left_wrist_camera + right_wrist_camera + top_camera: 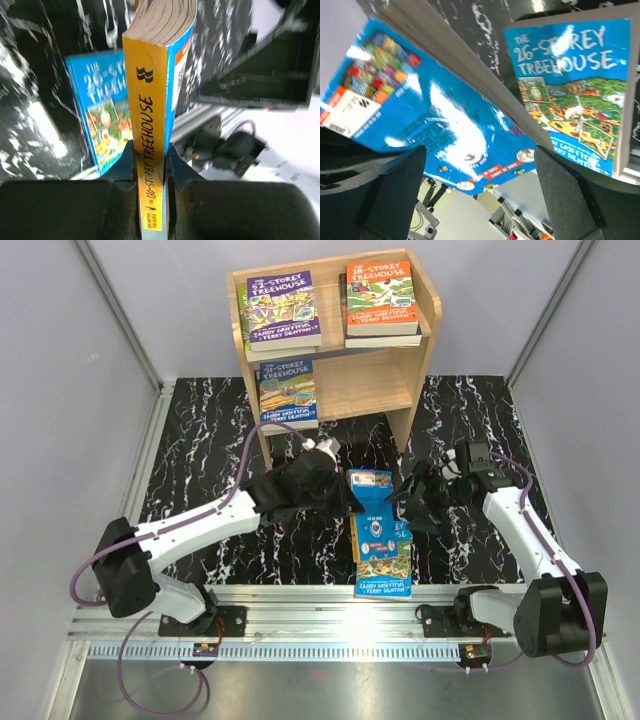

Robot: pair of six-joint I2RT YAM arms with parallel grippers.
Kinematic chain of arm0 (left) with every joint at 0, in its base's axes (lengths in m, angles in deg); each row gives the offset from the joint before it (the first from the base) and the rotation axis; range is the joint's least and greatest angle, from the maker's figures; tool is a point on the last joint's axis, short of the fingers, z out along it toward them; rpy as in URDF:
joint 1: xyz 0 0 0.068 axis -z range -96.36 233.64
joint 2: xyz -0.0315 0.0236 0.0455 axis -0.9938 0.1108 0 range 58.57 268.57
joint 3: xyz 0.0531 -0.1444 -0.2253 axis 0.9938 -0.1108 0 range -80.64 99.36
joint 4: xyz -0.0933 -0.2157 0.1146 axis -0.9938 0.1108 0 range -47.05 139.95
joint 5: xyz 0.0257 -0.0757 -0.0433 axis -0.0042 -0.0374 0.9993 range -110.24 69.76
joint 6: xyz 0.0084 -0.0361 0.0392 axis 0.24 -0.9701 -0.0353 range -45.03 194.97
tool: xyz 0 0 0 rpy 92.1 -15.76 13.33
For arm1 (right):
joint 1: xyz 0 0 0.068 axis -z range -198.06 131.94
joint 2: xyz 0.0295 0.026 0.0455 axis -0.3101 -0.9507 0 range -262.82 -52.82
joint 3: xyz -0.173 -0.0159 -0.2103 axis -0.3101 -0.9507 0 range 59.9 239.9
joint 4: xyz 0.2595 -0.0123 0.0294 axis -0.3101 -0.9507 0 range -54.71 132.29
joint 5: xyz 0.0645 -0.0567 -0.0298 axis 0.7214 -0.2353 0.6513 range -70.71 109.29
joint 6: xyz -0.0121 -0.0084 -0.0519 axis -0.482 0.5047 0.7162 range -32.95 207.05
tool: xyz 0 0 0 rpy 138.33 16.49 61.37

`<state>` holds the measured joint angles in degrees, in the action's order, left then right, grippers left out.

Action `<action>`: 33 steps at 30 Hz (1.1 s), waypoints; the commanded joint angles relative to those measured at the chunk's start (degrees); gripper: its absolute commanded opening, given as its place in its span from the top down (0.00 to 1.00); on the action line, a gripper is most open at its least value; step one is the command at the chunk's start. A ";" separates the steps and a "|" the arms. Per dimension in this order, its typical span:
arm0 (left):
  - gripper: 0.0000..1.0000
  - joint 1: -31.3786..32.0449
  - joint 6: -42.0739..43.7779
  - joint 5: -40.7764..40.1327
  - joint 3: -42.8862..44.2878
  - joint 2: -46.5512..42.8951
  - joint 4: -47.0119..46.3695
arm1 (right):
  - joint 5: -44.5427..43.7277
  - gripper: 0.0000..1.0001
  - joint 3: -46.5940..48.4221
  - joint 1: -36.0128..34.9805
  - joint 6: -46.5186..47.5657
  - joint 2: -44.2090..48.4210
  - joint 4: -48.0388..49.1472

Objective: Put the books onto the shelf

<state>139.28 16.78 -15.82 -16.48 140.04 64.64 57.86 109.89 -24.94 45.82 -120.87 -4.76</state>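
Note:
My left gripper [343, 494] is shut on a blue book [371, 492] with a yellow spine, holding it raised on edge over the table. In the left wrist view the spine [149, 125] runs up between the two fingers [176, 170]. My right gripper [411, 498] stands open just right of that book. Its back cover [430, 107] takes up the left part of the right wrist view beyond the spread fingers [395, 190]. A blue "26-Storey Treehouse" book [383, 558] lies flat on the table below. The wooden shelf [366, 386] stands at the back with a purple book [281, 308], an orange book [380, 298] and a blue one [287, 392].
The black marbled table [200, 460] is bounded by grey walls on the left and right. A metal rail [330, 615] carrying both arm bases runs along the near edge. The right half of the shelf's lower tier is bare wood.

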 commanded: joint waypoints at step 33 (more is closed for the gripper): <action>1.00 -15.56 -22.90 13.41 10.02 -1.93 -30.64 | 7.23 0.00 -5.35 -3.23 -29.25 6.52 30.69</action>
<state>123.32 2.73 -5.81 -8.35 139.47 52.01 65.29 105.22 -26.75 19.61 -115.21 21.86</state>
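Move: The left gripper already holds the 130-Storey book in the air. The free right part of the lower shelf lies roughly 30 cm ahead of it, 3 cm right and slightly below; the 91-Storey book on that shelf is 14 cm left and 29 cm ahead. The 26-Storey book lies on the table 4 cm back, 8 cm right, 17 cm below. From the empty right gripper, the 130-Storey book's middle is about 7 cm left, 1 cm back and 3 cm lower; the 26-Storey book 5 cm left, 5 cm back, 13 cm below. Lift the left gripper, still pinching the 130-Storey book, about 13 cm up and 10 cm forward towards the lower shelf, bowing out to the left and back, while its fingertips tip up some 25 degrees and it turns slightly counter-clockwise. Follow with the right gripper, kept wide open, up about 7 cm and a little forward and left to the book's near end, tilting its fingertips up. ##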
